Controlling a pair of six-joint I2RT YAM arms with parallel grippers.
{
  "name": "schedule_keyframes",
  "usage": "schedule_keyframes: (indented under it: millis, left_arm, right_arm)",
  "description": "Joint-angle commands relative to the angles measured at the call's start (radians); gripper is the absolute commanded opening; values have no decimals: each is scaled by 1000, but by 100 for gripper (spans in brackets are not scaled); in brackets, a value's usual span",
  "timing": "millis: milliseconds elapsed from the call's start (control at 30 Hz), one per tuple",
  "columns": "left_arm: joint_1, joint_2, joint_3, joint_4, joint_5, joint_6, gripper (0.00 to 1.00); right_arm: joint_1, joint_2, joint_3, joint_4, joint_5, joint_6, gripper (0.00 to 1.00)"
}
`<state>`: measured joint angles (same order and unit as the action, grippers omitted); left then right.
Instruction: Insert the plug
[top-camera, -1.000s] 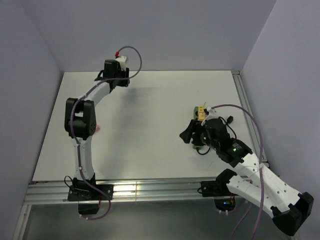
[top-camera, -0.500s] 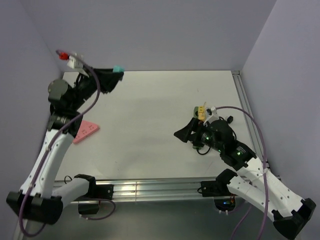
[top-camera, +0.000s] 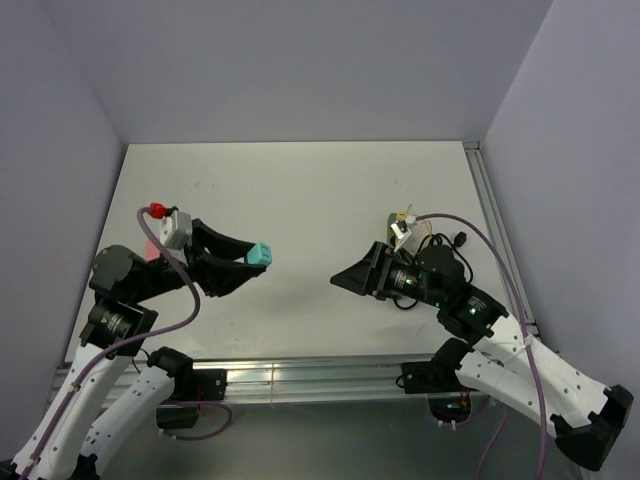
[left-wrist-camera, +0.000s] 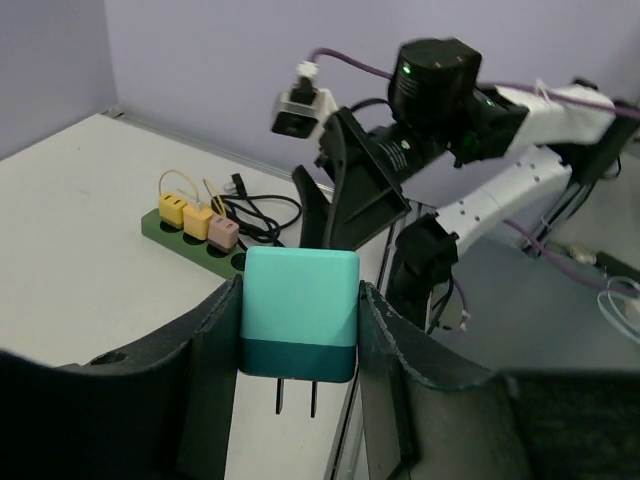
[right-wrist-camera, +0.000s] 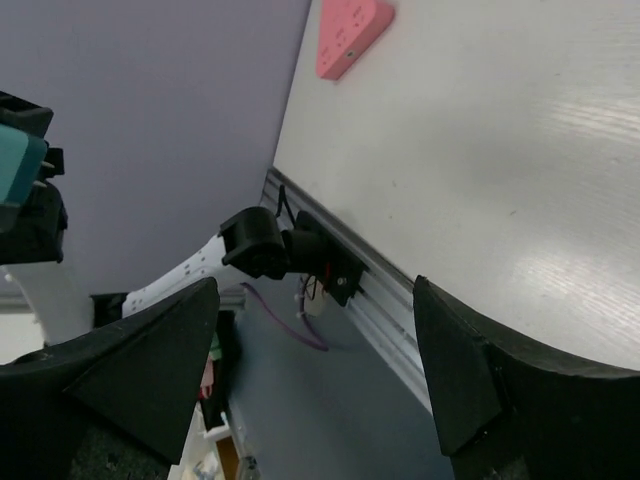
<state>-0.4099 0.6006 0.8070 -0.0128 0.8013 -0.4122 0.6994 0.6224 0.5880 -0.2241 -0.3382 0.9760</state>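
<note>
My left gripper (top-camera: 250, 262) is shut on a teal plug (top-camera: 261, 254), held above the table's left side. In the left wrist view the plug (left-wrist-camera: 299, 312) sits between both fingers with its two metal prongs pointing down. A green power strip (left-wrist-camera: 185, 241) with yellow and pink plugs in it lies across the table on the right, beside a coiled black cable (left-wrist-camera: 262, 213). My right gripper (top-camera: 346, 278) hovers just left of that strip, open and empty, its fingers pointing toward the left arm. In the right wrist view the right gripper (right-wrist-camera: 315, 300) has nothing between its fingers.
A pink triangular block (right-wrist-camera: 350, 30) lies near the table's left edge, largely hidden behind my left arm in the top view. The aluminium rail (top-camera: 300, 378) runs along the front edge. Purple walls enclose the table on three sides.
My left arm has swung from the back left corner up and toward the front, carrying the plug. The right gripper has opened wider and turned toward the left.
</note>
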Motion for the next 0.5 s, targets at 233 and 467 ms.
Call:
schedule_keyframes:
  millis: [233, 467]
  left_arm:
    - [-79, -56, -77, -97, 98, 232, 0]
    - [-168, -50, -65, -136, 13, 293, 0]
  right_arm:
    - [276, 186, 242, 82, 183, 75, 82]
    - [345, 253, 315, 83, 258, 127, 81]
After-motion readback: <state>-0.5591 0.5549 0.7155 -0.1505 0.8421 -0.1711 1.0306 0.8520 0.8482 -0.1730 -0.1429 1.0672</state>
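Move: The teal plug, already held in the left fingers, lies about 15 cm left of the open right hand, roughly 13 cm higher and level with it fore and aft. From the left hand, the right fingers it is being taken to are some 16 cm right and 13 cm lower, straight across. The green power strip's middle is about 17 cm ahead of the right hand, 14 cm right and 21 cm down. The open right hand climbs about 10 cm up-left towards the plug, which the left lowers about 6 cm. ##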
